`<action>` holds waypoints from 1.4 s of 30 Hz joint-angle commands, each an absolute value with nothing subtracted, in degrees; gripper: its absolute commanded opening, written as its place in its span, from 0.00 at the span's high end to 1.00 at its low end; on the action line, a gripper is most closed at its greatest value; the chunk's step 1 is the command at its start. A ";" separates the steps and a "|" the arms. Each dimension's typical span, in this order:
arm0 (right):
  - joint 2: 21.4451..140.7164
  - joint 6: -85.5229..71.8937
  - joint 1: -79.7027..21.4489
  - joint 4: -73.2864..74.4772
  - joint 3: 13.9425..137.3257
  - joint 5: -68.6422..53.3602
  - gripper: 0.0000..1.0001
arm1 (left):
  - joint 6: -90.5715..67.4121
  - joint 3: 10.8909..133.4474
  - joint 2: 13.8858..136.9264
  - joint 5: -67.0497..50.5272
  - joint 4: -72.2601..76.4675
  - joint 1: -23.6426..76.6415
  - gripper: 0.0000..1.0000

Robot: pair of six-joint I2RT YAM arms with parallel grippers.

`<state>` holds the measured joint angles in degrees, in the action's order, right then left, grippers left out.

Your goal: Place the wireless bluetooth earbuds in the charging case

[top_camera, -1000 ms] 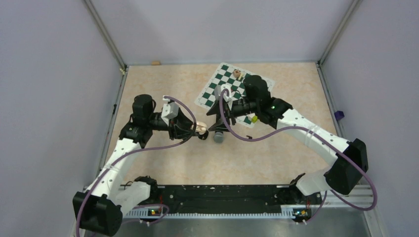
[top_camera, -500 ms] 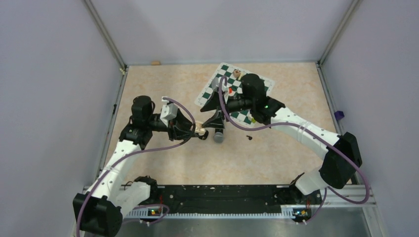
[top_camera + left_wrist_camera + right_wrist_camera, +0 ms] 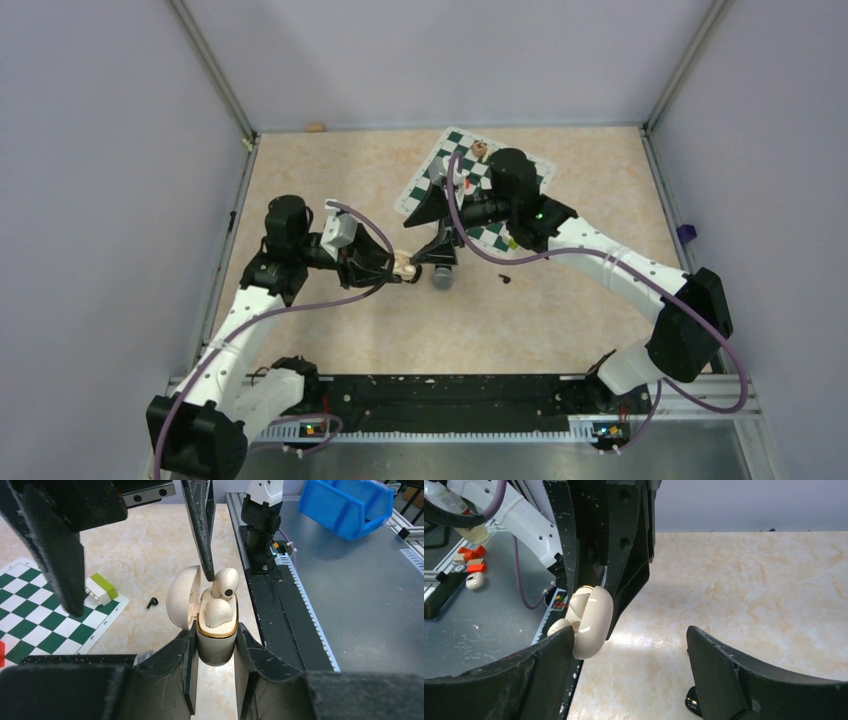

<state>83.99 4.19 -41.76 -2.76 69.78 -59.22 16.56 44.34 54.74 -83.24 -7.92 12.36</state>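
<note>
My left gripper (image 3: 215, 635) is shut on the off-white charging case (image 3: 216, 640), whose lid (image 3: 182, 602) stands open. One off-white earbud (image 3: 218, 613) sits in the case. A second one (image 3: 225, 582) sticks up from its socket, tilted. My right gripper (image 3: 630, 635) is open; one finger (image 3: 201, 535) comes down beside the raised earbud and the lid (image 3: 591, 622), the other stands well apart. From above, both grippers meet at the case (image 3: 403, 265) mid-table. A black earbud (image 3: 505, 278) lies loose on the table to the right.
A green-and-white chessboard mat (image 3: 420, 192) lies behind the right gripper, with a yellow-green block (image 3: 515, 241) at its edge and a red piece (image 3: 468, 183) on it. A grey microphone (image 3: 441, 277) lies just right of the case.
My right gripper has opened wider and its arm has shifted slightly. The left gripper keeps hold of the case.
</note>
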 commanded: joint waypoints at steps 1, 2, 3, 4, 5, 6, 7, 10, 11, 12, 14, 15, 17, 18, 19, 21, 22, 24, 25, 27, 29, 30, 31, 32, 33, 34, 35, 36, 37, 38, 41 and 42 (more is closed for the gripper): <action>81.36 -2.08 -42.18 -7.72 69.92 -59.70 0.14 | 16.76 43.92 53.96 -81.67 -5.50 11.54 1.00; 81.24 -2.50 -42.12 -7.89 69.96 -58.11 0.13 | 16.78 43.87 53.96 -81.69 -5.61 11.52 1.00; 81.09 -2.69 -42.10 -7.92 70.03 -57.06 0.12 | 16.80 43.84 53.92 -81.61 -5.61 11.51 1.00; 80.98 -2.91 -42.02 -7.91 70.17 -56.60 0.11 | 16.91 43.78 53.95 -81.65 -5.62 11.47 1.00; 80.87 -3.31 -41.82 -7.99 70.29 -56.45 0.11 | 17.00 43.77 54.02 -81.61 -5.60 11.48 1.00; 80.87 -3.64 -41.69 -8.04 70.43 -56.86 0.11 | 17.00 43.77 54.08 -81.65 -5.60 11.48 1.00; 80.80 -3.92 -41.54 -8.42 70.45 -57.94 0.11 | 17.04 43.73 54.18 -81.56 -5.62 11.43 1.00; 80.92 -5.89 -41.48 -10.96 69.74 -64.16 0.10 | 17.13 43.68 54.22 -81.43 -5.60 11.43 1.00; 81.06 -7.49 -41.48 -12.89 69.31 -66.30 0.10 | 17.13 43.71 54.23 -81.47 -5.57 11.43 1.00; 81.10 -8.95 -41.55 -14.49 68.73 -67.35 0.09 | 17.09 43.71 54.25 -81.45 -5.58 11.43 1.00; 81.12 -8.99 -42.05 -14.67 68.00 -66.10 0.01 | 17.14 43.73 54.22 -81.37 -5.62 11.43 1.00; 81.21 -7.34 -42.32 -12.88 68.18 -64.82 0.01 | 17.14 43.70 54.23 -81.34 -5.61 11.43 1.00; 81.65 -2.84 -42.97 -8.11 69.20 -61.79 0.01 | 17.09 43.74 54.18 -81.37 -5.64 11.43 1.00; 81.91 -0.90 -43.28 -5.89 69.59 -60.02 0.01 | 17.13 43.81 54.20 -81.37 -5.67 11.43 1.00; 82.03 1.12 -43.63 -4.44 69.90 -58.27 0.01 | 17.14 43.79 54.18 -81.39 -5.71 11.43 1.00; 82.46 3.39 -44.29 -2.18 70.62 -54.01 0.01 | 17.14 43.73 54.23 -81.39 -5.71 11.36 1.00; 82.63 4.55 -44.64 -1.14 70.94 -52.43 0.01 | 17.22 43.70 54.23 -81.36 -5.69 11.42 1.00; 83.03 6.11 -45.34 -0.11 71.39 -48.57 0.01 | 17.23 43.74 54.24 -81.38 -5.70 11.35 1.00; 83.12 6.41 -45.47 -0.09 71.45 -47.20 0.01 | 17.23 43.70 54.26 -81.34 -5.71 11.34 1.00; 83.33 6.50 -45.56 1.15 71.53 -45.19 0.01 | 17.23 43.73 54.29 -81.23 -5.76 11.34 1.00; 83.25 6.44 -45.56 1.45 71.69 -44.15 0.01 | 17.38 43.68 54.23 -81.23 -5.77 11.34 1.00; 83.29 6.31 -45.57 1.43 71.86 -44.05 0.01 | 17.52 43.66 54.23 -81.27 -5.86 11.34 1.00; 83.19 5.99 -45.57 1.49 72.07 -44.39 0.01 | 17.64 43.60 54.23 -81.27 -5.93 11.34 1.00; 83.27 5.56 -45.59 1.49 72.30 -44.90 0.01 | 17.78 43.59 54.23 -81.27 -5.98 11.34 1.00; 83.31 4.83 -45.57 1.23 72.48 -45.70 0.01 | 17.88 43.58 54.16 -81.27 -6.06 11.34 1.00; 83.45 3.95 -45.55 0.88 72.65 -46.23 0.01 | 17.91 43.63 54.22 -81.27 -6.13 11.34 1.00; 83.49 3.10 -45.60 0.59 72.82 -46.65 0.01 | 17.92 43.61 54.23 -81.28 -6.15 11.34 1.00; 83.68 2.46 -45.58 0.54 73.02 -46.82 0.01 | 17.91 43.67 54.23 -81.20 -6.15 11.34 1.00; 83.78 1.74 -45.57 0.46 73.15 -46.73 0.01 | 17.99 43.68 54.23 -81.21 -6.23 11.34 1.00; 83.89 1.23 -45.58 0.49 73.33 -46.26 0.01 | 18.11 43.77 54.18 -81.08 -6.43 11.34 1.00; 84.13 0.42 -45.17 0.53 74.00 -47.89 0.01 | 18.73 43.96 54.15 -80.99 -7.13 11.34 1.00; 83.98 -1.78 -44.65 -1.34 74.08 -50.24 0.01 | 18.80 43.99 54.19 -80.99 -7.24 11.34 1.00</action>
<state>83.68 2.20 -45.21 1.98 70.65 -46.70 17.56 44.01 54.63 -79.90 -7.75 11.44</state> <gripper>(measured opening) 0.990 0.318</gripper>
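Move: The left hand keeps hold of the open charging case; the loose earbud, standing proud at the case's right end, lies about 3 cm right, 1 cm back and 1 cm above it. From the right hand this earbud is some 4 cm back and 1 cm left, about level, by its rear fingertip. The seated earbud is about 2 cm to the left of it, the lid about 2 cm forward of it. Right hand opens wide, rises back 2 cm, sinks forward about 4 cm, rear fingertip ending behind the earbud. ##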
